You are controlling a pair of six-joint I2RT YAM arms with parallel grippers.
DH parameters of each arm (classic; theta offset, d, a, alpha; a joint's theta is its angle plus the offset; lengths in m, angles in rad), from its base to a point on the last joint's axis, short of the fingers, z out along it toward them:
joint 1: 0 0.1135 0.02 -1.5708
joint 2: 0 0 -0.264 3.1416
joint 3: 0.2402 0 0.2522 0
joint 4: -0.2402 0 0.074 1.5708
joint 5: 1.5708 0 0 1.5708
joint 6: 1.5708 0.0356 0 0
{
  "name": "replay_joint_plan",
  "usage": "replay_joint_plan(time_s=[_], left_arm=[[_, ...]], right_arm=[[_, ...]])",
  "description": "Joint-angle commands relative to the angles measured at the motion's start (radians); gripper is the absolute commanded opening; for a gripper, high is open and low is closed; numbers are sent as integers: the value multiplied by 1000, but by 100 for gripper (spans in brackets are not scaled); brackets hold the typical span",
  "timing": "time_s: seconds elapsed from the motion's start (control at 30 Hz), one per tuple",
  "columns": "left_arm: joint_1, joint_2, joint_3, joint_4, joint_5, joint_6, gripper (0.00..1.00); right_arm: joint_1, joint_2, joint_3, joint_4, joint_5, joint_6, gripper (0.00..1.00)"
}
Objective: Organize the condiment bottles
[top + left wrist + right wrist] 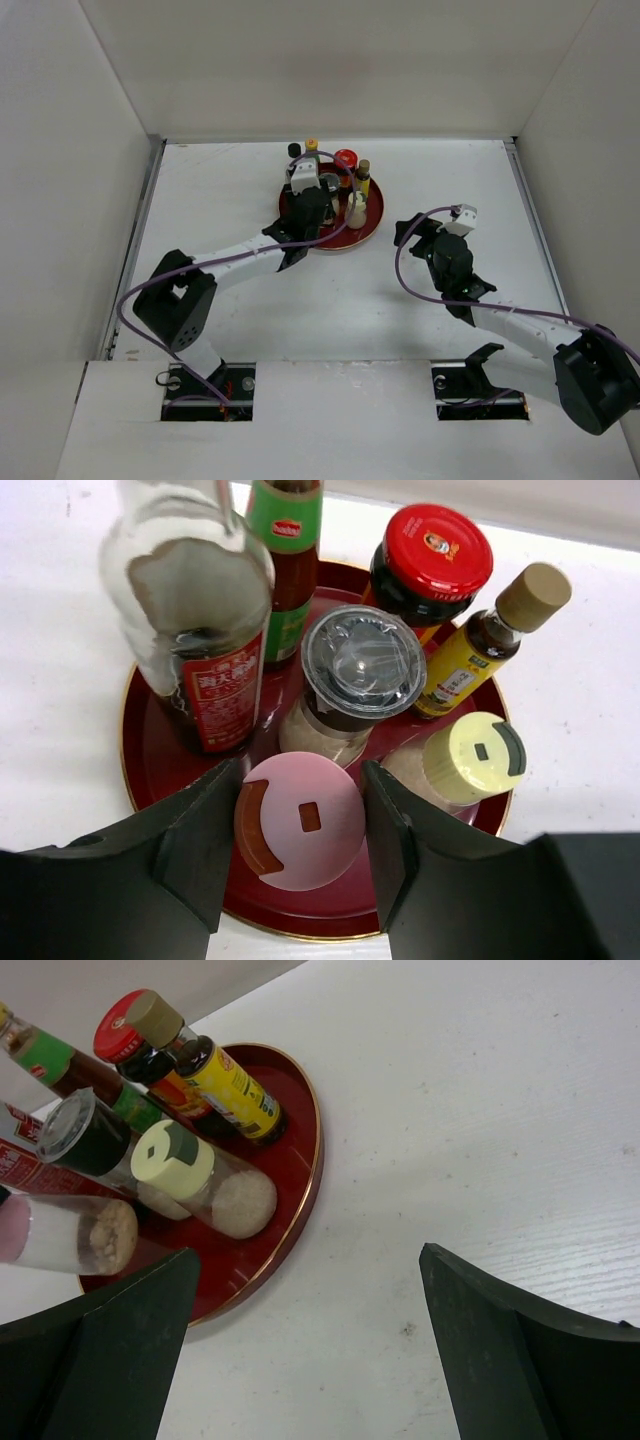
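Observation:
All the bottles stand on the round red tray (150, 780), except the pink-capped shaker, which is held just above it. These are the tall clear bottle (195, 610), the green-labelled bottle (285, 550), the red-lidded jar (432, 552), the yellow brown-capped bottle (480, 645), the grey-lidded shaker (360, 670), the cream-capped shaker (470, 760) and the pink-capped shaker (300, 820). My left gripper (302, 830) straddles the pink-capped shaker at the tray's near edge, with both fingers against its cap. In the top view the left gripper (312, 212) hides that shaker. My right gripper (408, 232) is open and empty over bare table right of the tray (300, 1160).
White walls enclose the table on the left, the right and the far side. Bare white table (470, 1110) lies right of and in front of the tray. Purple cables loop along both arms.

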Motion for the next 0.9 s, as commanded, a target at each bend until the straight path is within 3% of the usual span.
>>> replay_joint_plan(time_s=[0.0,0.33,0.47,0.6,0.67,0.87], left_arm=[[-10,45,55,56,-1,30,37],[-31,111,45,17,-64,35,39],[-28,114,35,15,-64,30,56],[-39,48,23,15,-64,42,79],[-40,-10,11,15,-56,48,100],[-48,-301,-122,24,-65,78,100]], right_arm=[[15,-19,31,58,9,-14,98],[15,-19,27,63,9,-14,99],[15,-23,28,64,16,-23,100],[15,-57,20,57,30,-29,100],[15,-66,17,60,44,-34,100],[15,-77,11,57,96,-46,100]])
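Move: The left hand holds the pink-capped bottle just over its free spot at the near side of the tray, about 12 cm below the hand point and some 1 cm to its right. The pepper shaker stands about 7 cm ahead and 3 cm right of the hand, the tall glass bottle 8 cm ahead and 4 cm left, the yellow-capped bottle 4 cm ahead and 9 cm right. From the idle right hand the spot lies roughly 23 cm left and 4 cm ahead. Still pinching the pink-capped bottle, the left hand lowers it about 5 cm, almost straight down, onto the tray in front of the pepper shaker, rolling slightly. It pauses there, opens its fingers wide to let go, then rises some 7 cm clear, drawing back about 3 cm. The empty right hand lifts about 2 cm. ##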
